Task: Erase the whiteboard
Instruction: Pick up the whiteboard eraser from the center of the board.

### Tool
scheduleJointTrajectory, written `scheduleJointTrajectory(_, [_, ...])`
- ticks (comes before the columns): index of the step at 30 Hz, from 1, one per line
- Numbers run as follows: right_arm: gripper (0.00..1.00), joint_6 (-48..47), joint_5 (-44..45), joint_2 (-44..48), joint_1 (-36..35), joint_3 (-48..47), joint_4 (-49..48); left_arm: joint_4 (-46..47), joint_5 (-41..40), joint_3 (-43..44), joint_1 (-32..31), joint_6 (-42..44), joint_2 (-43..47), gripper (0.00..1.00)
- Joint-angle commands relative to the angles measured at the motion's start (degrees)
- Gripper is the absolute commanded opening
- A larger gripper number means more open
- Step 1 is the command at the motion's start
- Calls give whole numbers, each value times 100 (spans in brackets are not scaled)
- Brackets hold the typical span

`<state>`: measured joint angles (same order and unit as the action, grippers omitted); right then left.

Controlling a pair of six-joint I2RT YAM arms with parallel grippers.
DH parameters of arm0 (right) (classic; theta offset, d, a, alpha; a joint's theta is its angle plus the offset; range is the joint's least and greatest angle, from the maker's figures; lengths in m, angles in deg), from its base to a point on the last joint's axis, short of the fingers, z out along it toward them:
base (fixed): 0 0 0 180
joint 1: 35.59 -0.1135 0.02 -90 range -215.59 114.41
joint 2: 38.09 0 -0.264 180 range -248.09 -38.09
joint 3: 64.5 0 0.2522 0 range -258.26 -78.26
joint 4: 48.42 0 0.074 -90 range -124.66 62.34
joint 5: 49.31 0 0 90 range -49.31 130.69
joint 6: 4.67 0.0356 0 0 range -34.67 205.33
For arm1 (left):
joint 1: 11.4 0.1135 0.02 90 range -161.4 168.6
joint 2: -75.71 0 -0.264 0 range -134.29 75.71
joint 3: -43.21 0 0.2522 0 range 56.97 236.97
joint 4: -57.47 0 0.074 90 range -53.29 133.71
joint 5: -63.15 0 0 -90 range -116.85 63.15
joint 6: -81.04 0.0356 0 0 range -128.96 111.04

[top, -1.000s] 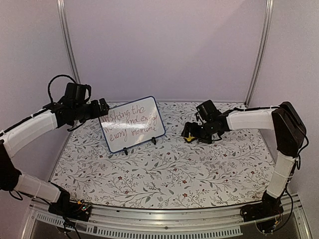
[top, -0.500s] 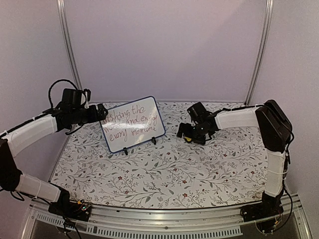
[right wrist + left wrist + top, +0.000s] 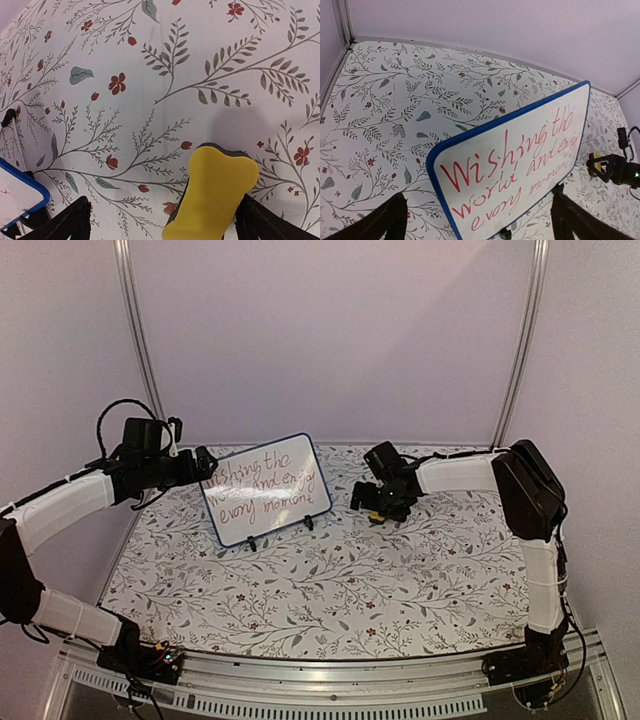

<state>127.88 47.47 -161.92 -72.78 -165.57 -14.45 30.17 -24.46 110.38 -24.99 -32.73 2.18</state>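
Note:
The whiteboard stands tilted on small black feet at the back left, with red handwriting across it. Its blue corner shows at the lower left of the right wrist view. My left gripper hovers open at the board's upper left corner, and the board's face fills the space between its fingers. A yellow eraser lies on the table right of the board. My right gripper is open over it. The eraser sits between the fingers, close to the right finger.
The floral tablecloth covers the table. Lilac walls with metal posts close in the back and sides. From the left wrist, the right gripper shows beyond the board's right edge.
My right arm has swung left toward the board and now sits over the eraser, which has stayed in place. The left gripper shifted slightly at the board's corner, then held still.

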Motion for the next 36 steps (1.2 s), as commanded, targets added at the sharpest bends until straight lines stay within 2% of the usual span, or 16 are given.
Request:
scheduleJointTrajectory(1, [98, -128, 477, -263, -34, -133, 323, 131, 53, -67, 67, 7, 24, 100])
scheduleJointTrajectory(6, [89, -361, 738, -319, -34, -162, 301, 132, 51, -75, 67, -12, 42, 100])
scheduleJointTrajectory(13, [72, -953, 462, -499, -34, -257, 213, 123, 59, -76, 69, -31, 40, 100])
scheduleJointTrajectory(17, [70, -1322, 276, -487, -33, -134, 107, 122, 62, -76, 66, -38, 54, 100])
scheduleJointTrajectory(24, [68, -1540, 528, -260, -34, 148, 83, 123, 43, -82, 69, -43, 38, 100])
scheduleJointTrajectory(28, [57, -1600, 575, -215, -34, 157, 102, 124, 42, -80, 71, -49, 33, 100])
scheduleJointTrajectory(36, [43, -1583, 535, -165, -34, 200, 124, 117, 49, -76, 69, -43, 32, 100])
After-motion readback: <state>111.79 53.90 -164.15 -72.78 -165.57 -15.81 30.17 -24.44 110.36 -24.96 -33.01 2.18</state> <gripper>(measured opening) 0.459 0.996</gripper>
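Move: The yellow eraser lies just off the right hand's point, about 2 cm farther ahead, 2 cm to its right and 2 cm lower, reaching the right-hand finger's side rather than being centred in the gap. The whiteboard's middle stands some 26 cm to the right hand's left, about 2 cm nearer the base and 5 cm higher. From the left hand the eraser is roughly 42 cm to the right, 6 cm ahead and 18 cm below. The right hand shifts a small way right, down and forward, about 2.5 cm in all, to bring the eraser into the middle of its gap, while the wrist rolls some 15 degrees with its left side dipping and swings a little counter-clockwise. Meanwhile the fingers close from wide open to just under half, ending with a fingertip close against each long side of the eraser, still low at the table and not lifting. ##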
